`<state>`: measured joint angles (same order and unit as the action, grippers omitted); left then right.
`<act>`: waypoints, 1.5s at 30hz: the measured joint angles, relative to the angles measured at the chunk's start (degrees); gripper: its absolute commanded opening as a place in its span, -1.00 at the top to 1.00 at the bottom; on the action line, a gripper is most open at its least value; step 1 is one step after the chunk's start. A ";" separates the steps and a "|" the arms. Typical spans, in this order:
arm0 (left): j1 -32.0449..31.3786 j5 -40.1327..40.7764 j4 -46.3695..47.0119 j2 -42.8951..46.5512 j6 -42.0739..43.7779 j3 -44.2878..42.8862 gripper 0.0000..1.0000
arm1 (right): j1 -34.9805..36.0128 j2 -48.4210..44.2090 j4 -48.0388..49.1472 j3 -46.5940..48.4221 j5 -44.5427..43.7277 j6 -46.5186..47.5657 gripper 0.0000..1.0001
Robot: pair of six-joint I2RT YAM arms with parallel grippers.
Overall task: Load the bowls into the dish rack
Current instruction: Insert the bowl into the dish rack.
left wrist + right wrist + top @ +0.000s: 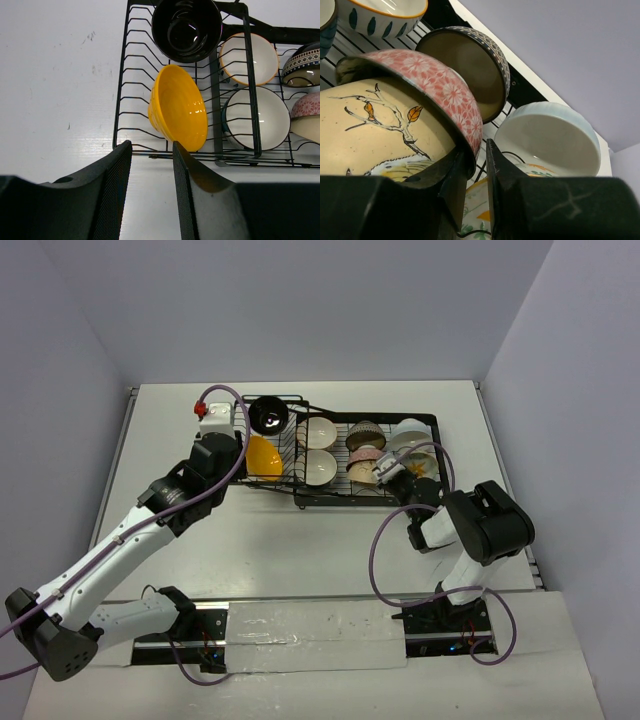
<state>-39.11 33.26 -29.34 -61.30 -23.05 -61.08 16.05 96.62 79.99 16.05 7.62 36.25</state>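
Observation:
The black wire dish rack [300, 502] [121, 100] holds several bowls. A yellow bowl [180, 107] [263, 457] leans on edge in the slotted part, with a black bowl [186, 27] behind it. My left gripper [152, 150] [240, 468] hovers open and empty over the table at the rack's left edge, just left of the yellow bowl. My right gripper [476, 150] [388, 472] is inside the basket part, its jaws a narrow gap apart. The rim of a tilted pink flowered bowl [445, 85] rests against its left fingertip, not clamped.
Around the right gripper stand a dark patterned bowl [470, 65], a pale ribbed bowl [545, 145] and a flower-painted bowl [480, 215] underneath. Two cream bowls [250, 57] [260, 117] fill the basket's left side. White table [300, 540] lies in front of the rack.

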 measured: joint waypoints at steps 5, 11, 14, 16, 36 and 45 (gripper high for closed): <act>-0.13 0.00 0.00 0.00 0.00 0.00 0.14 | -0.28 0.00 0.46 0.00 0.15 -1.01 0.11; -0.15 0.00 0.00 0.00 0.00 0.00 0.14 | -1.07 -0.07 0.50 0.00 0.44 -2.29 0.00; -0.20 0.00 0.00 0.00 0.00 0.00 0.15 | -1.27 -0.07 -0.52 0.00 0.74 -2.99 -0.04; -0.24 -0.02 0.00 0.00 0.00 0.00 0.15 | -1.25 -0.07 -1.20 0.00 1.18 -3.65 -0.14; -0.35 -0.44 0.00 0.00 0.00 0.00 0.16 | -1.64 -7.54 -5.31 1.20 3.87 -5.25 -1.00; -0.35 -0.50 0.00 0.02 0.00 0.00 0.17 | -1.18 -13.35 -6.40 2.12 5.51 -5.25 -1.00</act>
<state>-39.46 32.75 -29.34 -61.28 -23.05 -61.08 14.87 83.26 73.58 18.17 13.13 31.00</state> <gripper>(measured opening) 0.416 0.997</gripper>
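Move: The pink floral bowl already sits low in the dish rack with its right rim between the right hand's part-open fingers, its middle about 5 cm left and 2 cm ahead. The cream bowl lies 6 cm left, 4 cm back; the dark patterned bowl 5 cm left, 8 cm ahead; the flower bowl 10 cm right, level with the hand. All are slightly lower. From the left hand the pink bowl is roughly 37 cm right, 6 cm ahead and 15 cm down. The pink bowl's rim comes free as the right hand's fingers, already part open, spread fully almost in place; the hand shifts only about 1 cm to the right, its left finger pushing the bowls leftward. Then it rises some 6 cm, straight up away from the pink bowl apart from a leftward drift of about 2 cm, with the wrist rolling and tipping up slightly. ##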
